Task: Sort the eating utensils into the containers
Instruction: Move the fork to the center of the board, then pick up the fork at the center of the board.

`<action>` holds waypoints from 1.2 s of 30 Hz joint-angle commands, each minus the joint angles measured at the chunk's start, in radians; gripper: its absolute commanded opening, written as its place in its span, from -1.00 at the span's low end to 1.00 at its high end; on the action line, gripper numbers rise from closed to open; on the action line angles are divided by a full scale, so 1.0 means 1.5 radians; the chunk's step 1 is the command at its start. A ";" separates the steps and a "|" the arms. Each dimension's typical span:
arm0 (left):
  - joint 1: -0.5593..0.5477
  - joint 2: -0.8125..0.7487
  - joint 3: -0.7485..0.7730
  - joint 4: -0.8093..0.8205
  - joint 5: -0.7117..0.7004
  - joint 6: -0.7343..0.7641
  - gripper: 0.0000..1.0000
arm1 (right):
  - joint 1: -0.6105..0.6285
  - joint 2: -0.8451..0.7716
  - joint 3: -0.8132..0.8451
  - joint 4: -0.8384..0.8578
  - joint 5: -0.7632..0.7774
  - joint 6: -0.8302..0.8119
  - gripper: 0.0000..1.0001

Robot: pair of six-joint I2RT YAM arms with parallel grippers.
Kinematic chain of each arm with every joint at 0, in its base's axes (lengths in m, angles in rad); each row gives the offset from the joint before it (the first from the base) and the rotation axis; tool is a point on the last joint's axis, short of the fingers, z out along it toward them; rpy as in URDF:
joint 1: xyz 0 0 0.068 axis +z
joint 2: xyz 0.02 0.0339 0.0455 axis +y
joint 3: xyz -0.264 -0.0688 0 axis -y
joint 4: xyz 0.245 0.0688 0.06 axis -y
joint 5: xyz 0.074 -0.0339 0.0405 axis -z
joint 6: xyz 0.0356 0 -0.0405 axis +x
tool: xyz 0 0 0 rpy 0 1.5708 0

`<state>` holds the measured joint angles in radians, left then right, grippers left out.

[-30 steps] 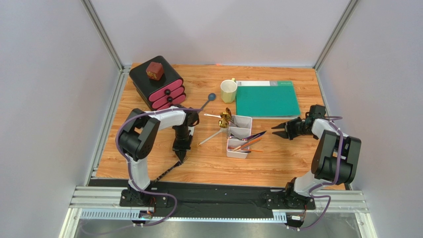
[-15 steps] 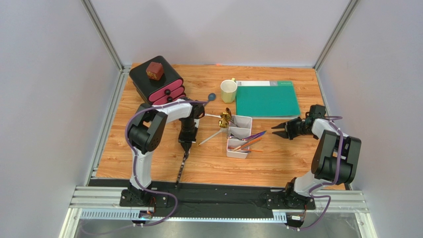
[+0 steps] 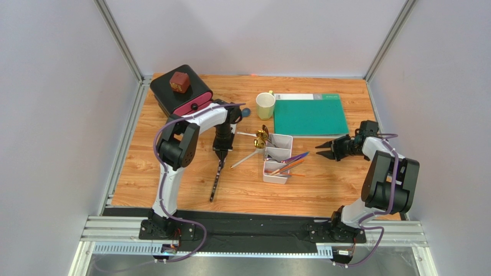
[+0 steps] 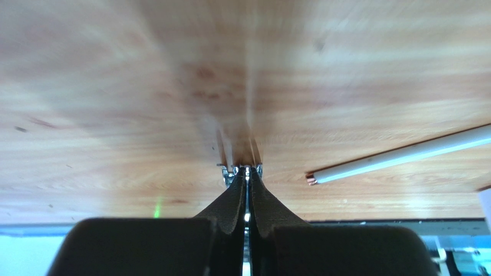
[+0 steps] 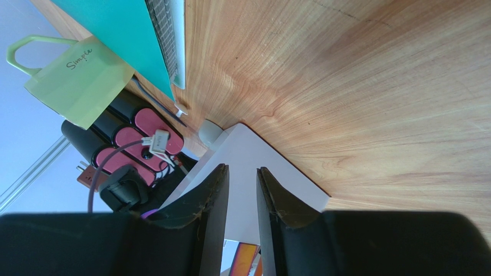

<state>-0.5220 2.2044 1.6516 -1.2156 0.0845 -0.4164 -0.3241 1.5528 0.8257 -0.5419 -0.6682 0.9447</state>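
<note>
My left gripper (image 3: 221,153) is shut on one end of a slim dark utensil (image 3: 216,179) that trails toward the near edge. In the left wrist view the fingertips (image 4: 248,170) pinch a thin silvery end, and the rest is blurred. The white divided tray (image 3: 282,140) holds orange-brown sticks (image 3: 286,168) and a purple utensil (image 3: 297,157). Gold utensils (image 3: 262,137) lie at its far left corner. A white-handled utensil (image 3: 245,159) (image 4: 403,154) lies left of the tray. A blue spoon (image 3: 246,112) shows by the mug. My right gripper (image 3: 320,154) (image 5: 242,170) stands open just right of the tray (image 5: 276,178), holding nothing.
A black box with pink drawers (image 3: 183,96) (image 5: 135,135) stands at the far left with a red-brown block (image 3: 180,81) on top. A pale green mug (image 3: 265,105) (image 5: 75,75) and a green mat (image 3: 310,115) (image 5: 115,29) lie at the back.
My left gripper has moved away from the near edge toward the far side, and the dark utensil has trailed along with it. The right arm has not moved.
</note>
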 commanded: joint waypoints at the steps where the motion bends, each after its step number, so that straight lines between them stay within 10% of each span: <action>1: 0.007 -0.028 0.030 0.076 -0.031 0.026 -0.87 | -0.004 -0.008 0.013 -0.001 -0.012 -0.002 -0.42; 15: 0.009 -0.202 -0.096 0.073 -0.003 0.027 -0.38 | -0.003 -0.020 -0.012 0.031 -0.020 0.024 -0.41; 36: 0.009 -0.134 -0.174 0.124 0.046 0.017 -0.35 | -0.002 -0.011 -0.004 0.022 -0.020 0.019 -0.40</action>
<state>-0.5110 1.9842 1.3659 -1.0550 0.1337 -0.3946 -0.3241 1.5517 0.8040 -0.5156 -0.6758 0.9680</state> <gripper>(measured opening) 0.328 0.298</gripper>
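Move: The left hand's shut fingertips are already down on the fork just behind its tines; the fork's middle lies about 6 cm back and 1 cm left of them, roughly 1 cm lower. The pale-handled spoon's middle is level with the hand, some 9 cm to the right, and the organizer about 20 cm right, also level. The small white spoon lies about 9 cm ahead and 10 cm right. From the right hand, the fork is roughly 37 cm left, 8 cm back and 7 cm below. With its closed fingertips on the fork, the left hand goes on forward about 3 cm, then leaves it, rising some 5 cm and spreading the fingers to about a third. Travelling back towards the handle and slightly left, it sinks again until the open fingers straddle the fork's neck, some 3 cm behind where it began, without closing; the fingertips end tipped slightly forward. ##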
